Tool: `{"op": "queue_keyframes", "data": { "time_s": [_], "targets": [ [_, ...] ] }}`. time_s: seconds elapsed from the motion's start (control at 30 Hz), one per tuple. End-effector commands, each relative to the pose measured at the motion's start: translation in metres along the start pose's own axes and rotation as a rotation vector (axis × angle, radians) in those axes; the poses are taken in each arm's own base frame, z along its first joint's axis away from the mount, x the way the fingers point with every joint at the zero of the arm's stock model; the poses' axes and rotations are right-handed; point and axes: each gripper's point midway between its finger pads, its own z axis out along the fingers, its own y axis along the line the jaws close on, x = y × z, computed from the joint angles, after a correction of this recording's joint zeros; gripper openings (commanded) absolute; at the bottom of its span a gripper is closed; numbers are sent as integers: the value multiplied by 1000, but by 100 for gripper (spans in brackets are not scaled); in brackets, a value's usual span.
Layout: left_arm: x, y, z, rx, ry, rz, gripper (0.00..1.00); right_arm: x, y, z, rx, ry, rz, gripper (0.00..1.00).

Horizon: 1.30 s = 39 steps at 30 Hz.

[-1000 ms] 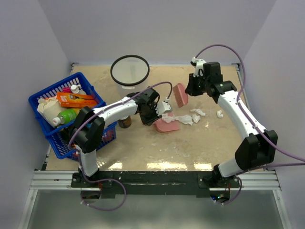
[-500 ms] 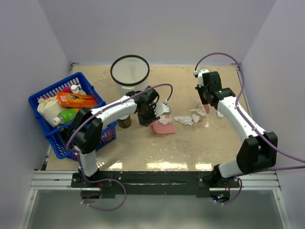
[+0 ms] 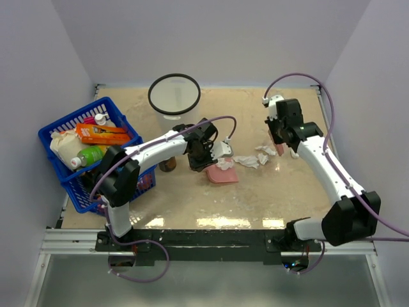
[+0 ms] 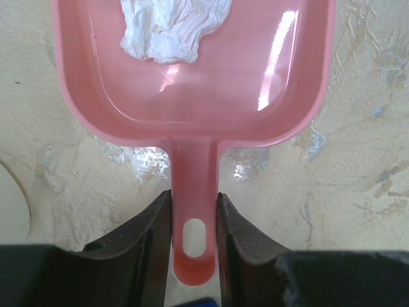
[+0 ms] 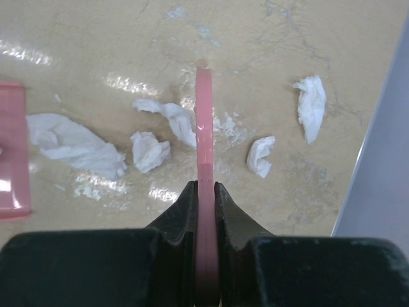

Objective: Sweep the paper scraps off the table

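Observation:
My left gripper (image 4: 194, 220) (image 3: 206, 153) is shut on the handle of a pink dustpan (image 4: 255, 77) (image 3: 222, 174), which lies flat on the beige table (image 3: 192, 198). One white paper scrap (image 4: 169, 29) sits in the pan. My right gripper (image 5: 204, 192) (image 3: 279, 135) is shut on a thin pink sweeper (image 5: 204, 121), seen edge-on with its tip down at the table. Several paper scraps lie around it: a large one (image 5: 70, 144) by the pan's mouth, two (image 5: 150, 151) (image 5: 176, 118) left of the sweeper, and two (image 5: 261, 155) (image 5: 311, 105) on its right.
A blue basket (image 3: 83, 153) full of groceries stands at the left. A brown jar (image 3: 167, 164) sits beside it. A round black-rimmed bin (image 3: 174, 94) stands at the back. The grey side wall (image 5: 383, 160) runs close to the rightmost scraps.
My right gripper has swung the sweeper from above the middle of the table to the right and down among the scraps. The dustpan has shifted only slightly.

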Motion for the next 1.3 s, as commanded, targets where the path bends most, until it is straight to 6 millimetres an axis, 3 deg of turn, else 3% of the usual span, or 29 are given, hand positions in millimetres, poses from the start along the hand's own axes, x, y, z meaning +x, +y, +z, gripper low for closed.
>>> {"op": "queue_keyframes", "data": {
  "time_s": [0.0,0.13,0.27,0.37,0.47,0.5,0.67,0.8,1.0,1.17,1.27],
  "targets": [
    [-15,5,-3,-18,-25,-2,0,16,23,-15,-120,10,-3,0],
    [-18,6,1,-14,-19,6,0,29,33,-5,-146,37,-11,0],
    [-21,6,5,-9,-19,10,0,27,46,7,-178,29,-24,0],
    [-23,5,8,-7,-18,13,0,22,68,9,-259,23,-26,0],
    [-26,6,10,-7,-20,14,0,8,102,-2,-385,-7,-38,0],
    [-27,7,12,-8,-22,15,0,5,122,-11,-467,-17,-51,0],
    [-33,10,16,-13,-27,17,0,-10,152,-39,-631,-30,16,0],
    [-34,12,17,-27,-39,20,0,-16,150,-53,-651,-50,29,0],
    [-33,15,12,-76,-93,28,0,-15,129,-60,-553,-79,-7,0],
    [-25,12,12,-87,-99,33,0,-17,105,-52,-443,-96,13,0],
    [-22,10,10,-89,-105,34,0,-28,91,-46,-423,-113,71,0]
  ]
}}
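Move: Off to the right hand's left lies the dustpan, some 19 cm away, 5 cm nearer the base and 15 cm lower. Between them, on the table, are the large scrap (10 cm left, 1 ahead), the small scrap (4 left, 2 ahead) and the curled scrap (3 left, 5 ahead); a lone scrap sits 6 cm right, 3 ahead. From the left hand, still holding the pan, the large scrap is about 20 cm right, 7 ahead. Dipping about 5 cm and drawing back some 3 cm, the right hand brings the held brush down, then sweeps roughly 11 cm left towards the dustpan, rolling its left side up and turning counter-clockwise some 20 degrees. It then lifts about 5 cm, easing slightly back right. Meanwhile the left hand slides the pan about 2 cm right and lowers its grip a little. ##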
